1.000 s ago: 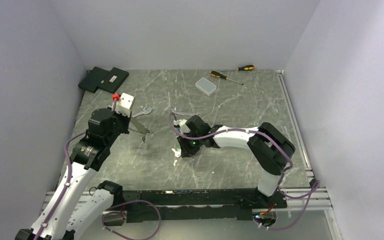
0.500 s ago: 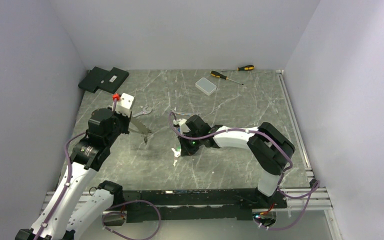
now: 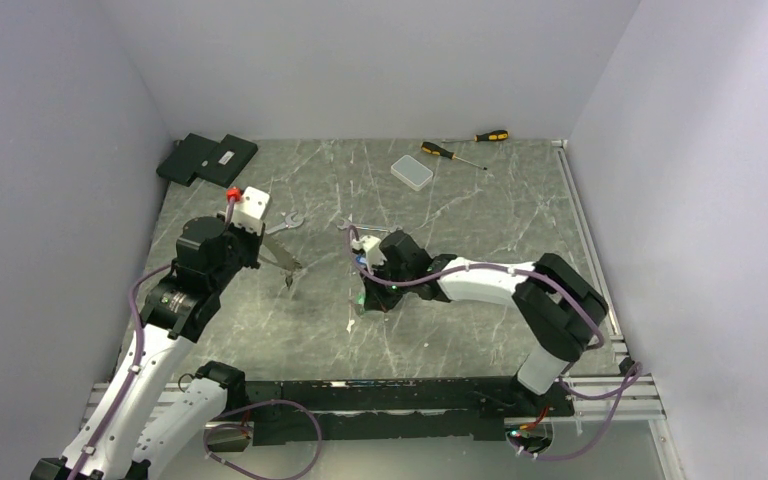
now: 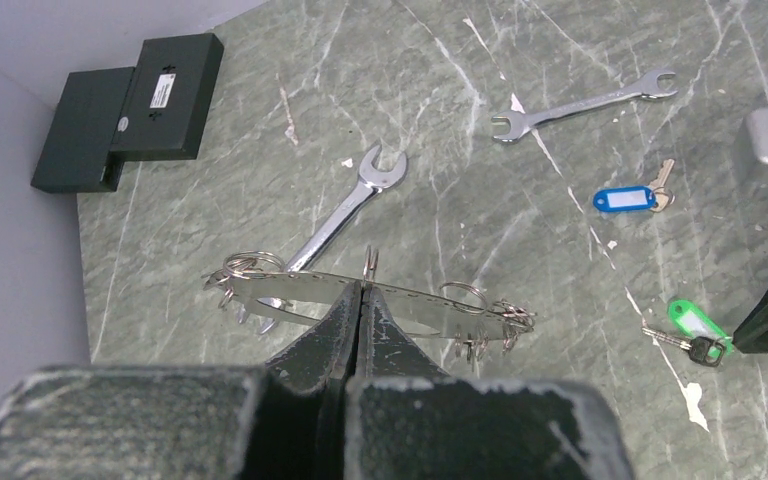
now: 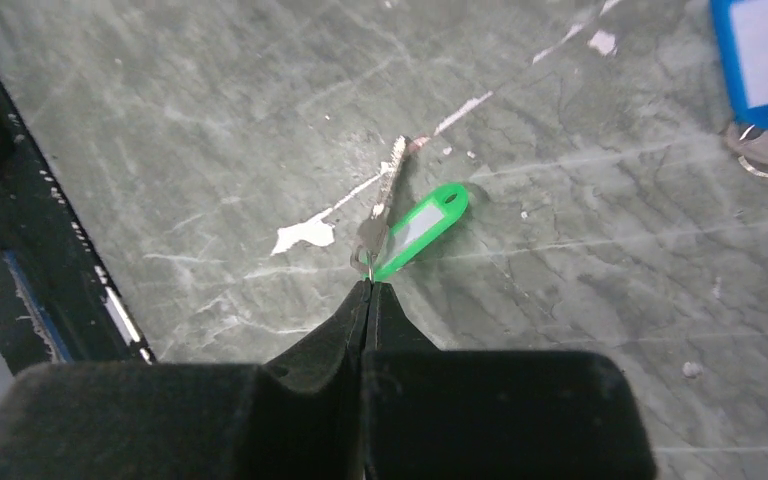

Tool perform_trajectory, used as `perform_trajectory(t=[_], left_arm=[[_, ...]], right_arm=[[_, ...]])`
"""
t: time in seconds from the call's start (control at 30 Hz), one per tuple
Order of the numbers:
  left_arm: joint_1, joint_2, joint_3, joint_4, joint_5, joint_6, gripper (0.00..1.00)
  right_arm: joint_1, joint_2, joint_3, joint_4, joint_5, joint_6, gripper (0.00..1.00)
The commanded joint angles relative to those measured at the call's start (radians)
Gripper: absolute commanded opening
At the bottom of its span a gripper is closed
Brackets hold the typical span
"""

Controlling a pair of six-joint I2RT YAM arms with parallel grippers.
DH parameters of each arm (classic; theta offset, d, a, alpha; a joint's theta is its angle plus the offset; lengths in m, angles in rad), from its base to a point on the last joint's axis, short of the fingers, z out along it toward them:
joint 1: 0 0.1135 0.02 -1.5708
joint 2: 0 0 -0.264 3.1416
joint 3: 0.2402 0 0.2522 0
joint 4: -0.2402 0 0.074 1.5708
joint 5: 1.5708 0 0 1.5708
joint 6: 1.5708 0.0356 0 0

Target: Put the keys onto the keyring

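Observation:
My left gripper is shut on the keyring, a thin pale metal band loop with several small split rings, held above the table. It also shows in the top view. My right gripper is shut on the small ring of the green-tagged key, whose metal key points away, low over the table. I cannot tell whether the tag touches the surface. The blue-tagged key lies on the table, also seen in the right wrist view. In the top view the right gripper is mid-table.
Two silver spanners lie beyond the keyring. A black box sits at the back left. A clear plastic box and two screwdrivers lie at the back. White paint chips mark the table.
My right arm has risen a little, its wrist turning, after closing on the green-tagged key's ring. The left arm and the keyring have not moved.

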Motion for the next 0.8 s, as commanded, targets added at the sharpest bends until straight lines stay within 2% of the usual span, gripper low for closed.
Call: perform_trajectory(t=[0.0, 0.27, 0.53, 0.77], left_arm=[[0.004, -0.006, 0.011, 0.086, 0.061, 0.018, 0.00], [0.004, -0.024, 0.000, 0.107, 0.171, 0.039, 0.00], [0.004, -0.031, -0.007, 0.129, 0.318, 0.055, 0.00], [0.004, -0.026, -0.012, 0.145, 0.519, 0.071, 0.00]], right_arm=[[0.000, -0.096, -0.007, 0.073, 0.027, -0.060, 0.00], [0.000, -0.211, -0.021, 0.052, 0.042, -0.144, 0.00], [0.000, -0.300, 0.051, -0.038, 0.072, -0.181, 0.00], [0.000, -0.348, 0.095, -0.064, 0.050, -0.184, 0.00]])
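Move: The right hand already pinches the green-tagged key by its wire ring close above the table; the keyring it is bound for, held in the left fingers, is about 17 cm to its left, 7 cm ahead and 22 cm up. The blue-tagged key lies some 9 cm straight ahead and 2 cm lower, the small wrench about 17 cm straight ahead. For the left hand, the green-tagged key is roughly 17 cm right, 7 cm back and 23 cm below. The right hand lifts the green-tagged key nearly straight up by about 11 cm, closing on the height of the held keyring, while its forward side tips upward some 20 degrees and its shut fingers keep their pinch on the key's wire ring. The left hand, gripping the keyring throughout, starts slowly and then gathers speed to bring it rightward towards the rising key, easing back a little as it swings clockwise some 20 degrees. ##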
